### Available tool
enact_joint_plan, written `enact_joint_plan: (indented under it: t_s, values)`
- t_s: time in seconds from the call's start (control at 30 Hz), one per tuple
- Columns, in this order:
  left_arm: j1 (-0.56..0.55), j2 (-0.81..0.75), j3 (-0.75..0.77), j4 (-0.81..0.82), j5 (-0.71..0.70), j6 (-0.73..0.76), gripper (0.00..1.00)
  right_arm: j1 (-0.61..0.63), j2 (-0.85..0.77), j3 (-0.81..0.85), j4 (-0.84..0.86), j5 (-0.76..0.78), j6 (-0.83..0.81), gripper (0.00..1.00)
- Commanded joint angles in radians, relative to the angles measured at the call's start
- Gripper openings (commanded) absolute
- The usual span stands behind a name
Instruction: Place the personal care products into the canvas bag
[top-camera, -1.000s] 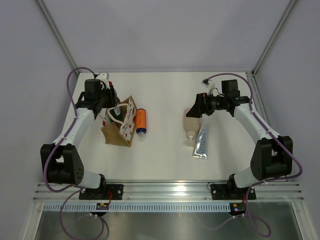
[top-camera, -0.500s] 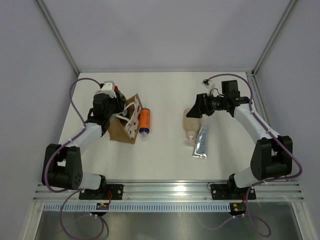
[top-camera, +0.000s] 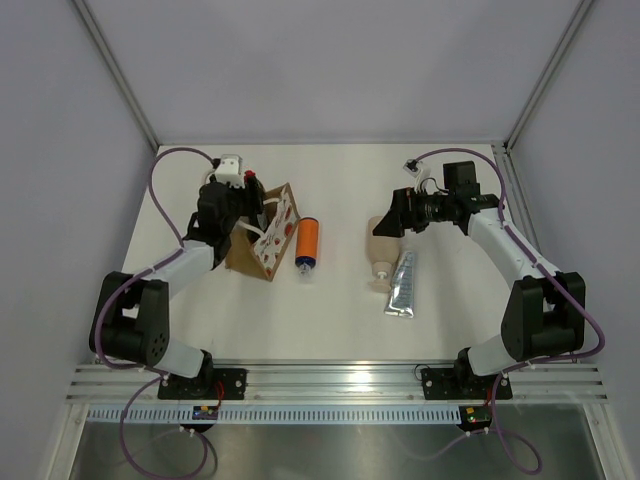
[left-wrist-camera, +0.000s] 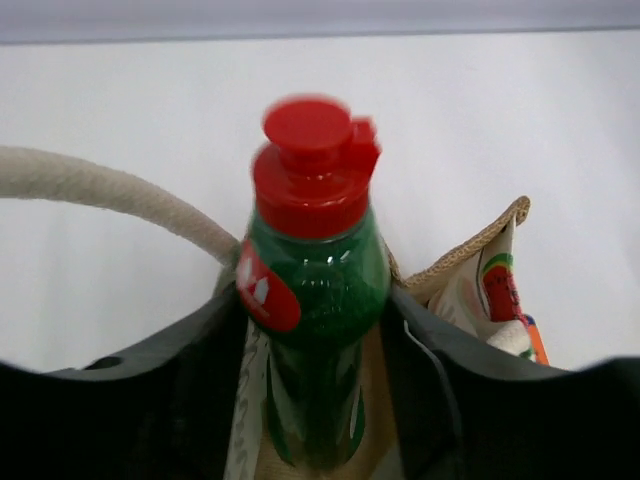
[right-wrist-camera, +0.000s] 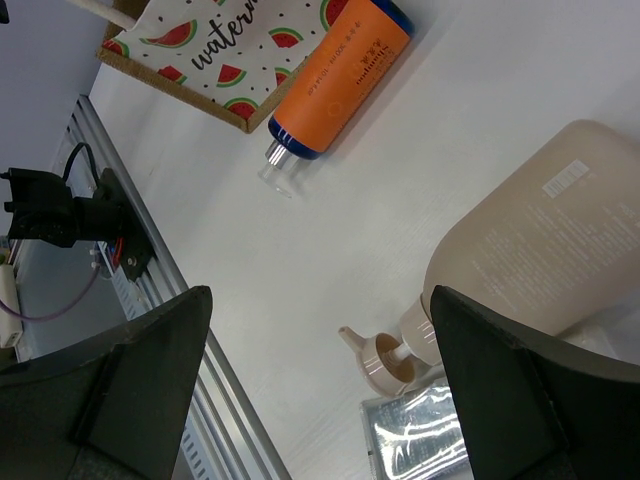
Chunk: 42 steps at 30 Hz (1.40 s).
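The green bottle (left-wrist-camera: 318, 290) with its red cap stands in the mouth of the canvas bag (top-camera: 268, 238), whose woven rim (left-wrist-camera: 470, 255) and rope handle (left-wrist-camera: 100, 188) show in the left wrist view. My left gripper (top-camera: 243, 200) is over the bag, its jaws parted close on either side of the bottle. The orange bottle (top-camera: 307, 243) lies just right of the bag. The beige bottle (top-camera: 381, 248) and the silver tube (top-camera: 403, 283) lie side by side further right. My right gripper (top-camera: 392, 214) hangs open above the beige bottle (right-wrist-camera: 530, 240), nothing between its fingers.
The bag's watermelon-print side (right-wrist-camera: 215, 35) faces the orange bottle (right-wrist-camera: 340, 75). The beige bottle's pump (right-wrist-camera: 385, 360) points toward the near rail (top-camera: 340, 380), with the tube (right-wrist-camera: 420, 440) beside it. Grey walls close in the table at the back and sides.
The left arm swung right and away with the bag, and the orange bottle shifted right with it. The left jaws have widened around the green bottle. The right arm stayed still.
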Motion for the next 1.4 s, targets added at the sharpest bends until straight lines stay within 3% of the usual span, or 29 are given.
enact_joint_plan:
  t_s: [0.0, 0.1, 0.17, 0.37, 0.5, 0.63, 0.77, 0.87, 1.0, 1.13, 1.37]
  values:
    - [0.001, -0.023, 0.086, 0.166, -0.006, 0.031, 0.67, -0.008, -0.041, 0.003, 0.015, -0.019, -0.029, 1.0]
    - [0.001, -0.036, 0.094, 0.144, 0.004, 0.042, 0.73, -0.008, -0.033, 0.012, -0.003, -0.022, -0.049, 0.99]
    - [0.001, -0.046, 0.101, 0.12, 0.046, 0.045, 0.99, -0.008, -0.027, 0.02, -0.028, -0.025, -0.07, 0.99]
    - [0.001, -0.115, 0.156, 0.022, 0.107, 0.062, 0.99, 0.001, 0.036, 0.075, -0.167, -0.054, -0.168, 1.0]
    - [0.001, -0.179, 0.261, -0.136, 0.107, 0.092, 0.99, 0.093, 0.108, 0.121, -0.206, 0.062, -0.139, 0.99]
    - [0.002, -0.256, 0.394, -0.374, 0.024, 0.097, 0.99, 0.245, 0.134, 0.155, -0.143, 0.278, 0.078, 0.99]
    - [0.007, -0.383, 0.477, -0.679, -0.048, 0.043, 0.99, 0.388, 0.15, 0.149, 0.03, 0.495, 0.333, 1.0]
    - [0.007, -0.486, 0.425, -0.799, -0.075, -0.029, 0.99, 0.472, 0.185, 0.173, 0.096, 0.639, 0.442, 1.0]
    - [0.009, -0.767, 0.261, -0.881, -0.1, -0.144, 0.99, 0.521, 0.339, 0.276, 0.066, 0.795, 0.523, 0.99]
    - [0.007, -0.986, 0.105, -0.962, -0.117, -0.28, 0.99, 0.537, 0.449, 0.342, 0.082, 0.838, 0.582, 1.0]
    - [0.007, -1.172, 0.043, -1.105, -0.14, -0.382, 0.99, 0.563, 0.596, 0.46, 0.052, 0.878, 0.635, 0.99]
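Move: Some 19 cm to the right hand's left, 6 cm ahead and 17 cm below it lies the orange bottle; the canvas bag stands about 10 cm left of the bottle. The beige bottle is 5 cm ahead of the right hand and 3 cm left, the silver tube 4 cm back and 1 cm right. Between the left fingers is the green bottle's neck, its middle 7 cm below; the orange bottle is 5 cm back and 13 cm right. Opening wide, the left fingers let go of the green bottle's neck; that hand lifts about 24 cm out over the bag, then draws back and sinks again, clear of the bag. Meanwhile the right hand, fingers still wide open, swings left and down, finally forward too, to close above the orange bottle, its fingers turning clockwise and tipping steeply downward. ##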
